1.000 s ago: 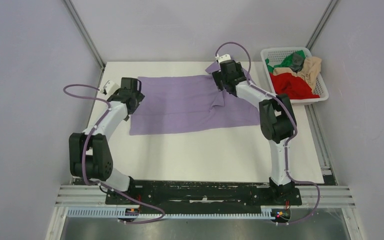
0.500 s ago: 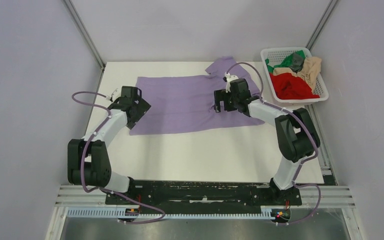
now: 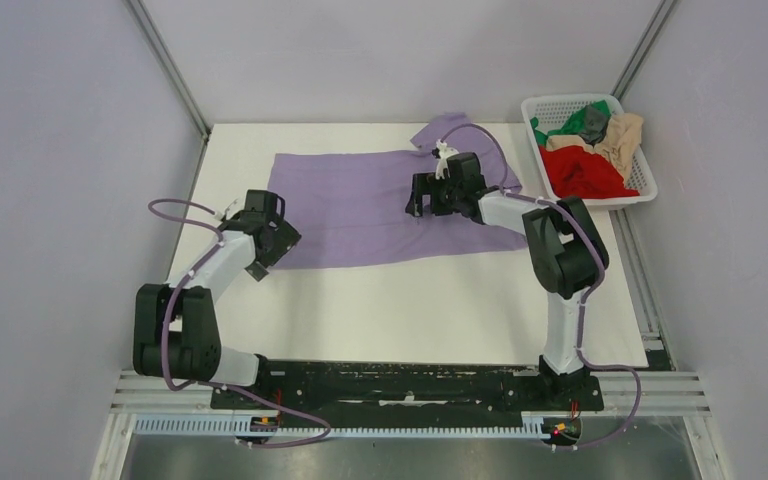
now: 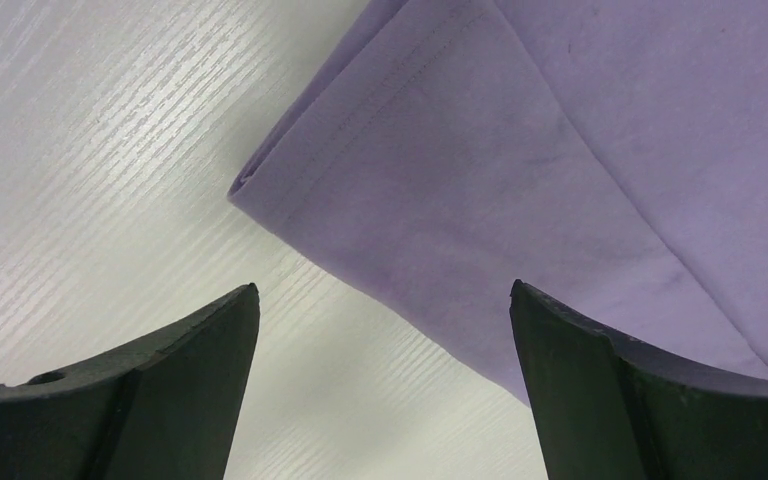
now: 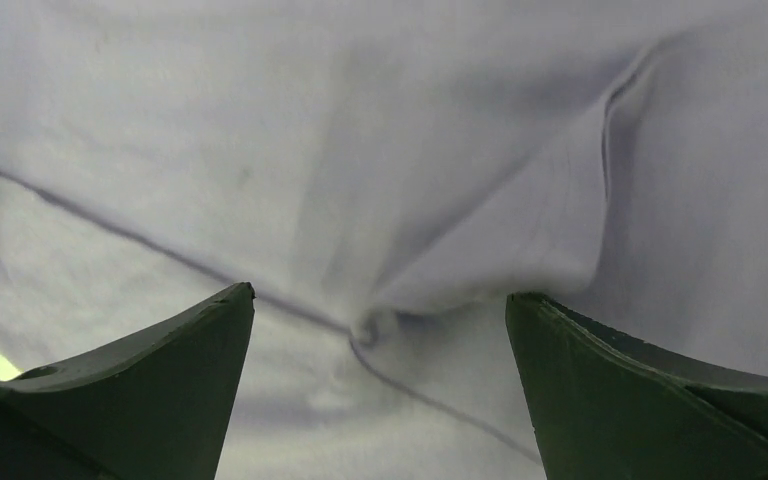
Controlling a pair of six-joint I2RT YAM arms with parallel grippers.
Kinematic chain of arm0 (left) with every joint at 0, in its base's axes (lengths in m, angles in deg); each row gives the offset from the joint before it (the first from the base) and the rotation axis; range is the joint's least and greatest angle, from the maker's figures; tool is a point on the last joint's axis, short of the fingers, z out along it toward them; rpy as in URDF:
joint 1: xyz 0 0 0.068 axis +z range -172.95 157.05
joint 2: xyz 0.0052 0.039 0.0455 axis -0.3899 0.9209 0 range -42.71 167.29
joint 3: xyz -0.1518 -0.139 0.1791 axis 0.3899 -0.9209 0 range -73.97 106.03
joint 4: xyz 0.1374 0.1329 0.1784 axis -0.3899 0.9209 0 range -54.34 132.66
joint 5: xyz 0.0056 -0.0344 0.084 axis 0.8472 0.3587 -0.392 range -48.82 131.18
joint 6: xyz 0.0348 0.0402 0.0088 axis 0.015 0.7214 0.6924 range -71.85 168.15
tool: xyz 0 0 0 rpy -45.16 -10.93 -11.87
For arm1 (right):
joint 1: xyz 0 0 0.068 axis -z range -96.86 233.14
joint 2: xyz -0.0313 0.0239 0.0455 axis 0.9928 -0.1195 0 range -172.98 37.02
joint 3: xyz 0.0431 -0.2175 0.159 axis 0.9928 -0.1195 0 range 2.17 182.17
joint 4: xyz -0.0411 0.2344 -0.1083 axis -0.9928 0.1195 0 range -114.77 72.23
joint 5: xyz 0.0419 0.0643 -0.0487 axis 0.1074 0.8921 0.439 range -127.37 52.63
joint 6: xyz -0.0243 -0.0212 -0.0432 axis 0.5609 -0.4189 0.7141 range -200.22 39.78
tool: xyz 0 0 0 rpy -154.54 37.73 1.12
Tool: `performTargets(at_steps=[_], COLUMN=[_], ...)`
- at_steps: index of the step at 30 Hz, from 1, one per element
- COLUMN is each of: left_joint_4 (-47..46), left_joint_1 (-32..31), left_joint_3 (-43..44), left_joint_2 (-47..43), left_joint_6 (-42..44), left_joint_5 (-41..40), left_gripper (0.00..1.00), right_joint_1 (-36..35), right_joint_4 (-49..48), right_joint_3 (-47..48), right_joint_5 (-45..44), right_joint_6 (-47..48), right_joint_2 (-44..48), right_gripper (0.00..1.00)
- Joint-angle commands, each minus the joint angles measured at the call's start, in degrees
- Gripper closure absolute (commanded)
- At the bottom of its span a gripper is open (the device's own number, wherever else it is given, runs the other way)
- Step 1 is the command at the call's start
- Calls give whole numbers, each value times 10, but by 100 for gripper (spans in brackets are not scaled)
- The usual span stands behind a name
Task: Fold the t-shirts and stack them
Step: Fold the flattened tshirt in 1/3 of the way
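A lavender t-shirt (image 3: 350,205) lies spread flat across the far half of the white table (image 3: 400,310), one sleeve (image 3: 447,127) sticking out at the far right. My left gripper (image 3: 278,238) hangs open just above the shirt's near left corner (image 4: 440,170), with bare table between its fingers (image 4: 190,370). Over the right middle of the shirt my right gripper (image 3: 418,196) also stands open. In the right wrist view, lavender cloth fills the picture and a small pucker with a fold line (image 5: 370,328) sits between the jaws. Neither gripper (image 4: 384,300) (image 5: 380,300) holds anything.
A white lattice basket (image 3: 560,98) stands at the far right corner, on the table. It holds crumpled red (image 3: 585,172), beige (image 3: 622,135), green (image 3: 596,106) and dark grey (image 3: 592,124) shirts. Grey walls close in the left, back and right.
My left gripper slid toward me along the shirt's left edge to its near corner. My right gripper left the far right sleeve and moved toward me, over the shirt's body.
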Motion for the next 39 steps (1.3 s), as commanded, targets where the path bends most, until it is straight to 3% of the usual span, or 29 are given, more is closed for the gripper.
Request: performTargets(at_steps=[1, 5, 9, 12, 18, 21, 25, 31, 39], left_joint_4=[7, 6, -20, -55, -127, -144, -142, -123, -80], left_joint_1=[0, 0, 0, -3, -4, -5, -4, -4, -10], left_joint_3=[13, 29, 47, 61, 87, 95, 86, 7, -166], left_joint_2=[-27, -27, -11, 16, 114, 162, 188, 149, -39], left_joint_6=[24, 24, 27, 27, 22, 14, 12, 8, -16], left_joint_5=[-19, -11, 16, 35, 60, 37, 69, 55, 52], left_gripper=[0, 0, 0, 0, 0, 0, 0, 0, 0], right_joint_1=[-16, -24, -26, -24, 11, 30, 35, 35, 19], right_joint_4=[-62, -53, -24, -5, -7, -9, 1, 16, 75], right_joint_3=[86, 179, 196, 145, -54, -121, -178, -297, -489], right_joint_5=[-12, -21, -53, -115, -177, -182, -219, -224, -209], right_joint_6=[-19, -25, 10, 46, 41, 30, 25, -22, -66], right_joint_2=[-46, -95, -74, -24, 85, 104, 119, 205, 387], right_gripper=[2, 2, 2, 2, 2, 2, 2, 2, 2])
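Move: Ahead of the left hand by about 8 cm, 3 cm to its right and 3 cm lower, lies the hem end of the t-shirt's folded strip; the shirt's near hem corner is roughly level, some 4 cm to the left. From the right hand, the folded shoulder end lies about 10 cm right, 3 cm back and 2 cm down, with the open sleeve some 17 cm ahead and 5 cm right. Hopping forward about 8 cm and slightly right, the open left hand comes down on the folded strip near the hem, then drags back roughly 6 cm. The open right hand swings forward 7 cm and rises, cuts back right and down onto the shoulder end, then draws the cloth back some 10 cm, drifting right, its wrist turned clockwise about 20 degrees. ##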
